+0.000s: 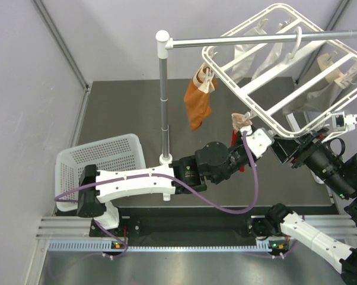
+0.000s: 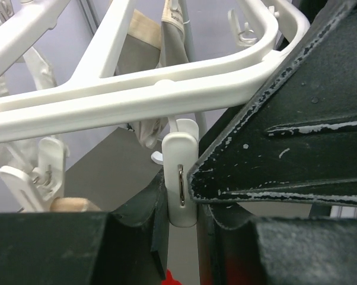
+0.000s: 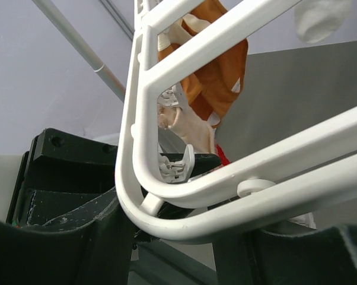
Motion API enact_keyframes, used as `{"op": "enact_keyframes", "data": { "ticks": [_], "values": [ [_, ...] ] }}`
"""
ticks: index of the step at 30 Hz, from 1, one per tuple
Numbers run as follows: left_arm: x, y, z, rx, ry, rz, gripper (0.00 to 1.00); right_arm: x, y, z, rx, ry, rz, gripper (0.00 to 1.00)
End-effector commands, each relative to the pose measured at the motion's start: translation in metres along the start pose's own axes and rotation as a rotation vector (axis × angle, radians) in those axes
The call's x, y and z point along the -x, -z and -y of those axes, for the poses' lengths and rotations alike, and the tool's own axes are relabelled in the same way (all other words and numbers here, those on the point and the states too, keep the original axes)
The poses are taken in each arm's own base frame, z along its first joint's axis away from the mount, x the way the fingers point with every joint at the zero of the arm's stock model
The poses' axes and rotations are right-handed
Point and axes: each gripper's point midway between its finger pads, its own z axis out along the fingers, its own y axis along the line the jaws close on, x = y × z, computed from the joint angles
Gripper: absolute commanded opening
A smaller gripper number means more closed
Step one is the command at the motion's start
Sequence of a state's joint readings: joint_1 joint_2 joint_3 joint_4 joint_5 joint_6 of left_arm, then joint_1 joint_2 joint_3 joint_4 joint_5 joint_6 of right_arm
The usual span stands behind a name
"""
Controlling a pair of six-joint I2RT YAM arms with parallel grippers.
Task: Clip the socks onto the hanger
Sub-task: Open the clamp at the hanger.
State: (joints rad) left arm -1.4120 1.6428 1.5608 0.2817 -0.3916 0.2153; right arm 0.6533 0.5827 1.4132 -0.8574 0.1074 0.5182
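The white hanger (image 1: 258, 110) hangs tilted from the rail, and an orange sock (image 1: 199, 102) is clipped at its left corner. Pale socks (image 1: 338, 74) hang at the back. My left gripper (image 1: 245, 132) is under the hanger's near corner, next to a red sock with a beige cuff (image 1: 242, 120). In the left wrist view its jaws are shut on a white clip peg (image 2: 181, 178), and a scrap of red fabric (image 2: 166, 276) shows below. My right gripper (image 1: 287, 149) reaches up at the same corner. The hanger rim (image 3: 166, 222) crosses between its fingers; whether they grip it is unclear.
A white perforated basket (image 1: 107, 157) stands at the left near my left arm's base. The grey stand's pole (image 1: 163, 101) rises mid-table, and its rail (image 1: 244, 40) runs to the right. Grey walls close in the left and back.
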Motion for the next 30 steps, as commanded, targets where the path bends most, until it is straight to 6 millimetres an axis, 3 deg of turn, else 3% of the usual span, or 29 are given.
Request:
{"op": "enact_keyframes", "data": {
  "ticks": [1, 5, 8, 13, 14, 16, 17, 19, 20, 22, 23, 25, 26, 27, 29, 30],
  "values": [
    [0.013, 0.004, -0.005, 0.007, 0.038, 0.025, 0.00, 0.006, -0.010, -0.010, 0.046, 0.005, 0.026, 0.48],
    [0.015, 0.004, 0.000, -0.011, 0.069, 0.029, 0.00, 0.003, -0.015, -0.012, 0.058, 0.001, 0.015, 0.46],
    [0.014, 0.004, 0.003, -0.020, 0.077, 0.026, 0.00, 0.006, -0.016, -0.012, 0.058, -0.004, 0.030, 0.38],
    [0.011, 0.007, 0.005, -0.028, 0.078, 0.018, 0.00, 0.004, -0.015, -0.011, 0.051, 0.001, 0.027, 0.07],
    [0.014, 0.009, 0.003, -0.027, 0.088, 0.022, 0.04, 0.004, -0.016, -0.010, 0.047, 0.003, 0.027, 0.03],
    [0.010, 0.013, 0.001, -0.016, 0.110, 0.014, 0.29, 0.002, -0.016, -0.006, 0.032, 0.009, 0.022, 0.00],
    [0.016, 0.018, -0.006, 0.005, 0.125, 0.022, 0.56, 0.001, -0.017, -0.006, 0.030, 0.010, 0.021, 0.00],
    [0.004, 0.028, -0.018, 0.070, 0.149, -0.019, 0.70, 0.000, -0.017, -0.003, 0.019, 0.017, 0.018, 0.00],
    [0.013, 0.038, -0.027, 0.092, 0.165, -0.011, 0.77, -0.001, -0.016, -0.002, 0.016, 0.020, 0.018, 0.00],
    [-0.007, 0.055, -0.038, 0.139, 0.175, -0.071, 0.79, 0.000, -0.016, 0.001, 0.005, 0.027, 0.028, 0.00],
    [0.005, 0.070, -0.051, 0.159, 0.190, -0.056, 0.79, 0.000, -0.015, 0.002, 0.002, 0.032, 0.028, 0.00],
    [-0.021, 0.091, -0.062, 0.205, 0.225, -0.131, 0.79, 0.000, -0.015, 0.004, -0.005, 0.040, 0.032, 0.00],
    [-0.012, 0.107, -0.073, 0.224, 0.254, -0.119, 0.79, 0.000, -0.015, 0.005, -0.009, 0.044, 0.035, 0.00],
    [-0.028, 0.119, -0.076, 0.236, 0.256, -0.159, 0.79, 0.000, -0.015, 0.005, -0.009, 0.047, 0.035, 0.00],
    [-0.040, 0.148, -0.090, 0.287, 0.292, -0.215, 0.78, -0.001, -0.016, 0.006, -0.014, 0.054, 0.032, 0.00],
    [-0.059, 0.162, -0.095, 0.318, 0.286, -0.266, 0.78, -0.002, -0.016, 0.007, -0.017, 0.054, 0.029, 0.00]
  ]
}}
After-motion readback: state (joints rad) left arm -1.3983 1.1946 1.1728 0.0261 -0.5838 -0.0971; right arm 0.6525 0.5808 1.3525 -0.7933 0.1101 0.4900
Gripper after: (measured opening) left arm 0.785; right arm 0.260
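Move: Between the left fingertips, already pinched, is the empty clamp under the hanger's near bar. The red sock hangs about 7 cm to the left of this hand and 5 cm ahead, roughly 6 cm lower; the orange sock is some 16 cm left, 16 cm ahead and 8 cm lower. At the right fingertips, about 1 cm to their left and 1 cm ahead, is the hanger's near corner, the clamp some 4 cm left and 2 cm ahead of that hand. Holding the clamp pinched at first, the left hand stays almost still while the right gripper narrows by about half on the hanger's near corner and edges 1 cm forward. Then the left fingers spread wide, let go of the clamp and pull away to the left, quickening, about 14 cm, sinking 5 cm as the wrist turns some 20 degrees. ##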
